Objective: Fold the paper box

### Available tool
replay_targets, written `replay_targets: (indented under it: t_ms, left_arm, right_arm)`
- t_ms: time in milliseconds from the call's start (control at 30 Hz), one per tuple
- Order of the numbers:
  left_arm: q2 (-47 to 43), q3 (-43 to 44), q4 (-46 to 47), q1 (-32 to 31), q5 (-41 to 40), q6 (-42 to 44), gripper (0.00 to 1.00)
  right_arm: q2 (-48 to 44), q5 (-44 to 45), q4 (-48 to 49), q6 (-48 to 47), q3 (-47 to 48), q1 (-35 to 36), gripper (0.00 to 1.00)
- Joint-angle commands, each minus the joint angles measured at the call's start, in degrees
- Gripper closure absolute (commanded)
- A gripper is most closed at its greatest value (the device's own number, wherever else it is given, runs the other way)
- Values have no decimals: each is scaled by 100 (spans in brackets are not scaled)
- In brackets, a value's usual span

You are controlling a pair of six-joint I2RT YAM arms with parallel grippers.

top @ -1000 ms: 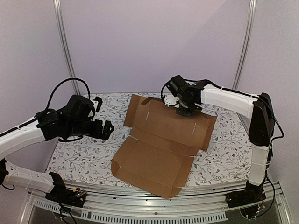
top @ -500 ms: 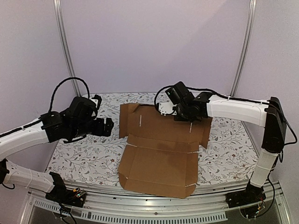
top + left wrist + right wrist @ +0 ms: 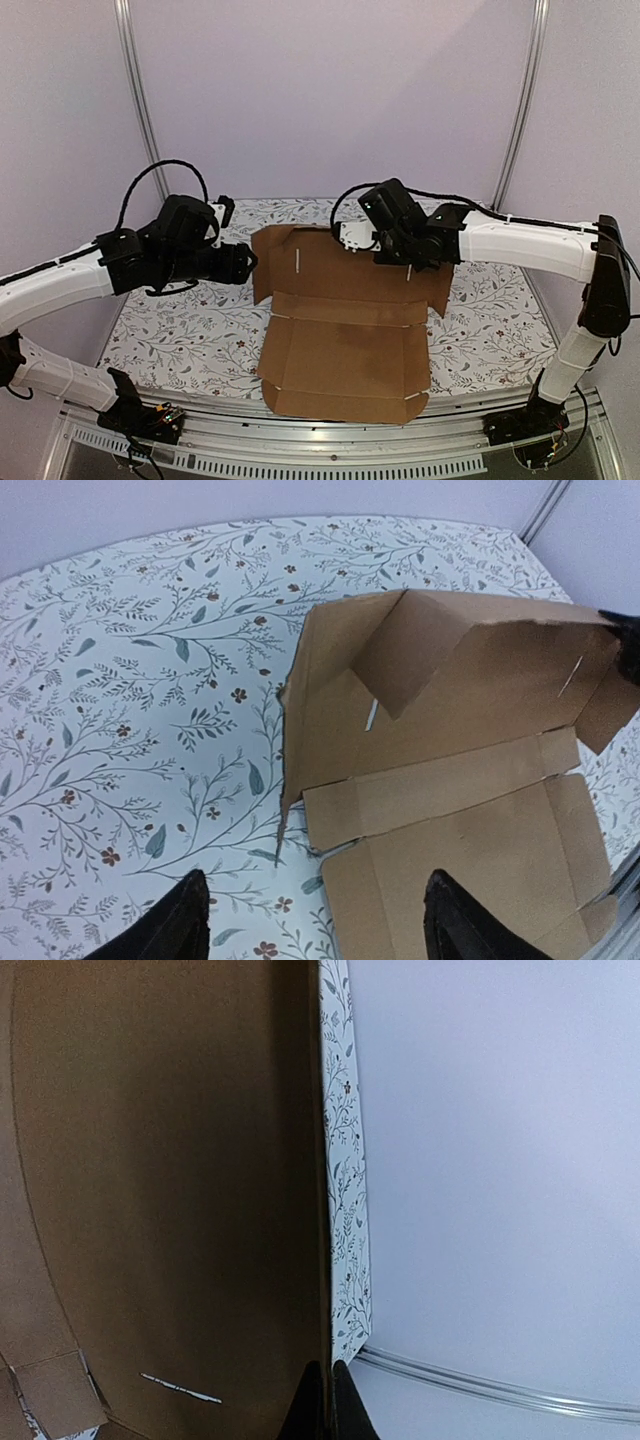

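Note:
The paper box [image 3: 345,320] is a brown cardboard sheet lying mid-table, its front panel flat and its back panel [image 3: 470,700] lifted, with a small flap folded inward. My right gripper [image 3: 404,258] holds the top edge of that back panel; in the right wrist view its fingers [image 3: 326,1375] are pinched shut on the cardboard edge [image 3: 170,1190]. My left gripper [image 3: 246,264] hovers just off the box's left edge. Its jaws [image 3: 315,880] stand wide apart over the sheet's left corner notch, with nothing between them.
The table [image 3: 170,330] wears a white floral cover. A metal rail [image 3: 330,455] runs along the near edge, and two upright posts [image 3: 140,110] stand against the back wall. The box's front edge lies close to the near rail.
The box has swung round to sit square with the table's edge. My right arm rose a little and turned with the back panel in its grip. My left gripper came right, up to the box's left edge.

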Motion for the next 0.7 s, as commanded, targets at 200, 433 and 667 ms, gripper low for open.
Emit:
replay_targets:
  t_ms: [200,433,667]
  left_arm:
    - [160,826,88,23,1009,-225,83]
    - [770,1288,112,40,789,-264,100]
    - [1236,1568,44,40,393,-375,100]
  right_arm:
    - [-133,322,76,526,-57,331,100]
    - [-281,327,-8,780,-128,465,100]
    - [-430,393,-128,942,-144,573,100]
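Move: The corner flap at the left end of the raised panel lies about 8 cm ahead of my open left hand, 9 cm to its right and 4 cm below. The left side flap hangs about 8 cm ahead, 5 cm right and 8 cm below that hand. My right hand already pinches the panel's upper edge; the base panel's middle is roughly 11 cm back, 10 cm left and 20 cm below it, the right side flap some 10 cm right and 8 cm below. I shut my empty left fingers while swinging that hand about 6 cm right and up over the height of the raised edge, then push it some 3 cm forward and let it sink a little towards the left corner flap, fingertips coming close above it. My right hand keeps its pinch on the edge and draws it steadily back over the base panel, and slightly left. ##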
